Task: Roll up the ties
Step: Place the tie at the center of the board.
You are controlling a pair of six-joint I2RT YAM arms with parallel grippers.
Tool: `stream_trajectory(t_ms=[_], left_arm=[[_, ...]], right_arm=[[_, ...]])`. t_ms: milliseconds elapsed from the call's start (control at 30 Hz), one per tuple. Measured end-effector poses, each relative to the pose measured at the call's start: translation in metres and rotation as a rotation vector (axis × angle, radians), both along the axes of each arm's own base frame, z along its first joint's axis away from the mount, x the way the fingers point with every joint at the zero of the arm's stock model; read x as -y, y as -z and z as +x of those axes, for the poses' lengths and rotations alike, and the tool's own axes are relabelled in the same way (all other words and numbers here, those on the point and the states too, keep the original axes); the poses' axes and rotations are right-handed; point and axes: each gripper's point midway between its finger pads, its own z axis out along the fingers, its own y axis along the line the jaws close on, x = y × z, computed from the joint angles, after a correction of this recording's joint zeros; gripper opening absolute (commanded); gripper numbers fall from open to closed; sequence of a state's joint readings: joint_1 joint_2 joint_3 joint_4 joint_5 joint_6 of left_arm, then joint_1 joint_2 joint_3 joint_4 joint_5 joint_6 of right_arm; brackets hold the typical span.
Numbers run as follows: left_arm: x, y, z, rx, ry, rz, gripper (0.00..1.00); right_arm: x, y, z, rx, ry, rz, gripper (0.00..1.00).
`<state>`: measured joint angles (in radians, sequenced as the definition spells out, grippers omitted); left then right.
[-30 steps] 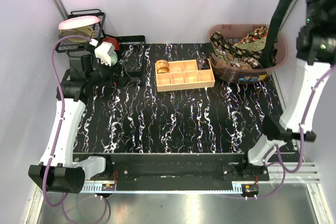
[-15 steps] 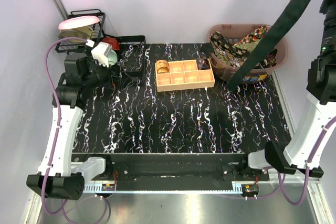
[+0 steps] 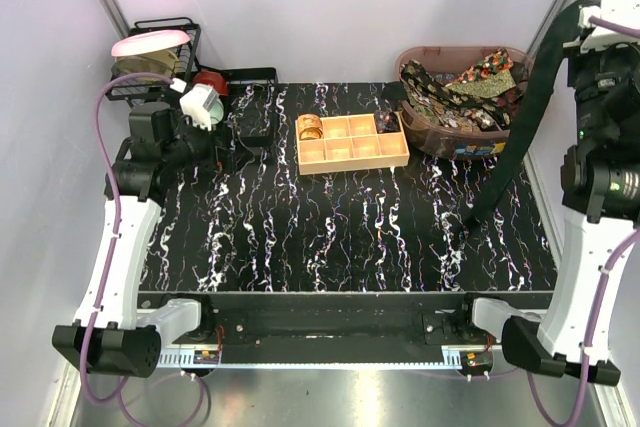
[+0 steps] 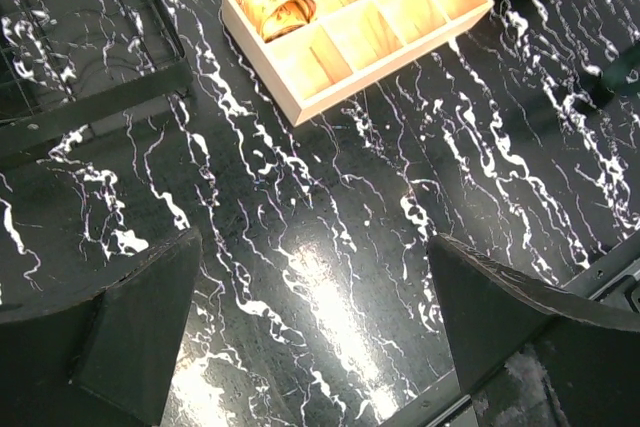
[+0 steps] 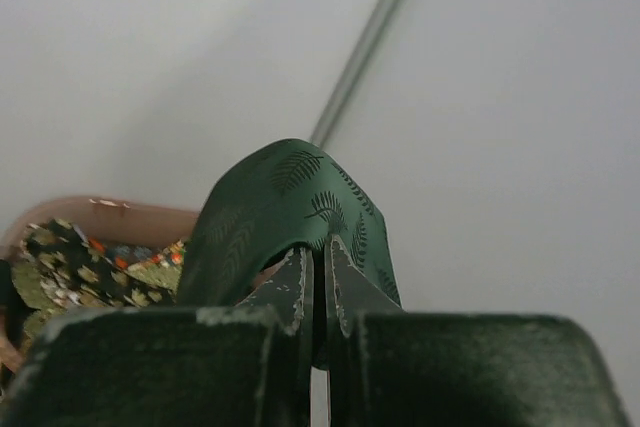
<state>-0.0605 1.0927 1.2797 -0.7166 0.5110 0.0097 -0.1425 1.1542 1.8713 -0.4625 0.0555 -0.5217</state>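
Note:
A dark green tie (image 3: 520,117) with a faint leaf print hangs from my right gripper (image 3: 588,29), raised high at the right. Its pointed lower end touches the table in front of the basket. In the right wrist view the tie (image 5: 290,197) folds over my right gripper (image 5: 320,257), which is shut on it. Patterned ties (image 3: 455,92) fill the brown basket (image 3: 462,50). A gold patterned roll (image 3: 310,127) sits in the wooden box's left corner compartment. My left gripper (image 4: 312,242) hovers open over bare table at the back left, holding nothing.
The tan wooden box (image 3: 350,165) with square compartments stands at the back centre, with a dark item (image 3: 385,124) in one right compartment. A wire rack (image 3: 160,72) with a pink dish (image 3: 150,42) stands at the back left. A flat black rack (image 4: 90,97) lies beside my left gripper.
My right arm has swung toward the front right, drawing the green tie out of the basket. Its lower end has moved from the basket to the table. The left arm has barely shifted.

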Motion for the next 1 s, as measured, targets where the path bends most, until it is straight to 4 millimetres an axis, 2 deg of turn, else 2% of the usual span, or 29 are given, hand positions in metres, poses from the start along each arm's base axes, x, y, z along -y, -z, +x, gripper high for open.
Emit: stream_trajectory(t_ms=[67, 233, 500, 600, 700, 767, 833, 900, 933, 1000], left_arm=[[0.000, 0.005, 0.002, -0.013, 0.002, 0.004, 0.99], [-0.002, 0.020, 0.003, -0.045, 0.002, 0.020, 0.99], [-0.010, 0.025, 0.006, -0.046, -0.040, 0.051, 0.99], [-0.014, 0.025, 0.007, -0.046, -0.054, 0.057, 0.99], [-0.014, 0.024, 0.007, -0.042, -0.058, 0.059, 0.99], [-0.015, 0.024, 0.007, -0.033, -0.051, 0.069, 0.99], [-0.016, 0.023, 0.007, -0.017, -0.037, 0.090, 0.99], [-0.016, 0.025, 0.004, -0.006, -0.006, 0.117, 0.99], [-0.016, 0.027, 0.001, -0.006, 0.017, 0.135, 0.99], [-0.015, 0.035, -0.005, 0.018, 0.098, 0.197, 0.97]], right_arm=[[-0.013, -0.006, -0.007, 0.016, -0.066, -0.006, 0.00], [-0.059, -0.020, -0.023, 0.043, -0.310, 0.043, 0.00], [-0.132, -0.045, -0.036, 0.027, -0.740, 0.231, 0.00], [-0.145, -0.052, -0.034, 0.007, -0.830, 0.311, 0.00], [-0.141, -0.045, -0.020, -0.018, -0.812, 0.365, 0.00], [-0.130, -0.024, -0.001, -0.052, -0.744, 0.376, 0.00], [-0.113, 0.026, 0.019, -0.136, -0.638, 0.358, 0.00], [-0.097, 0.092, 0.028, -0.265, -0.541, 0.307, 0.00], [-0.087, 0.143, 0.031, -0.361, -0.485, 0.262, 0.00], [-0.074, 0.226, 0.020, -0.536, -0.414, 0.177, 0.00]])
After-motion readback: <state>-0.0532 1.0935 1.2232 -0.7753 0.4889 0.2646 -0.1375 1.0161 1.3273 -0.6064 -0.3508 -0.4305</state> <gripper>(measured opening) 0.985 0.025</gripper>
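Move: My right hand holds the green tie high up by one end. The middle of the board is about 42 cm to its left, roughly level with it front to back, and some 57 cm below. The wooden organizer lies about 40 cm left and 20 cm ahead, and the bin of ties 5 cm left and 28 cm ahead, both far below. From my idle left hand the board's middle is about 26 cm to the right and 30 cm down. I fling the tie across the board: my right hand sweeps about 14 cm left, rising slightly and turning nearly 50 degrees counter-clockwise. Then it swings partway back right and a little forward, and plunges nearly 30 cm towards the board, fingers tipping down and still pinching the tie. My open left hand sinks about 3 cm and starts to roll. ##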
